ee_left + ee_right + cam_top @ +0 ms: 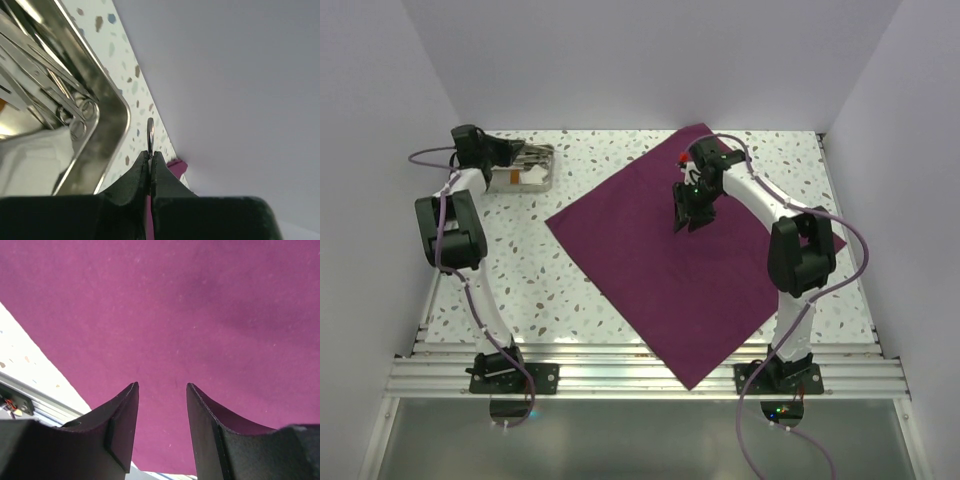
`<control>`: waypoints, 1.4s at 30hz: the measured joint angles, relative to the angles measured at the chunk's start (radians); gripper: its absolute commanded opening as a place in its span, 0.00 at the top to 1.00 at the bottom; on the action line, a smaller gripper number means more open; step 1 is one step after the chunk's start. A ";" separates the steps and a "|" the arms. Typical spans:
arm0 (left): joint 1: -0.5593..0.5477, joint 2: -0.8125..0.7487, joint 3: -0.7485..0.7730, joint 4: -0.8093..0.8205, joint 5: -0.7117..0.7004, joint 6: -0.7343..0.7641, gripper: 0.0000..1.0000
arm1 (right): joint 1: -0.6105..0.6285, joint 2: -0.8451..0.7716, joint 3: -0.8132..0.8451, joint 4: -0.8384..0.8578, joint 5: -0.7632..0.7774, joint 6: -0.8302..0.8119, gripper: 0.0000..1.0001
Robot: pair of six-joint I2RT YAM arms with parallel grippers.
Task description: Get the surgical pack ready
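Note:
The surgical pack [660, 270] is a deep purple cloth spread flat as a diamond over the middle and right of the speckled table. It fills the right wrist view [200, 315], and a corner shows in the left wrist view [176, 165]. My right gripper [683, 222] hovers over its upper middle, open [162, 385], with only cloth showing between the fingers. My left gripper [523, 160] is at the metal tray [548, 180] at the back left. Its jaws [150, 152] are shut on a thin metal instrument [150, 132], which sticks out edge-on past the tips, beyond the tray rim [107, 145].
Several steel instruments [45, 65] and a white pad [30, 160] lie in the tray. White walls close in the table at the back and both sides. An aluminium rail [640, 375] runs along the near edge, and the cloth's near corner hangs over it.

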 measured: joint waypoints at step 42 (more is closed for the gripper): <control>0.060 -0.115 -0.095 -0.262 -0.158 0.133 0.51 | -0.047 -0.056 -0.095 -0.020 -0.020 -0.017 0.53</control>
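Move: The left hand, still gripping a steel instrument, is over the metal tray, whose middle lies about 4 cm back, 3 cm left and 10 cm below. The instruments already in it lie some 1 cm back and 2 cm right, the white gauze 7 cm back and 3 cm right, the orange card 7 cm back and 3 cm left. From the empty right hand the tray is roughly 18 cm ahead, 49 cm left. The left hand lowers the instrument about 7 cm while shifting left, opens, then draws back some 6 cm, rising. ##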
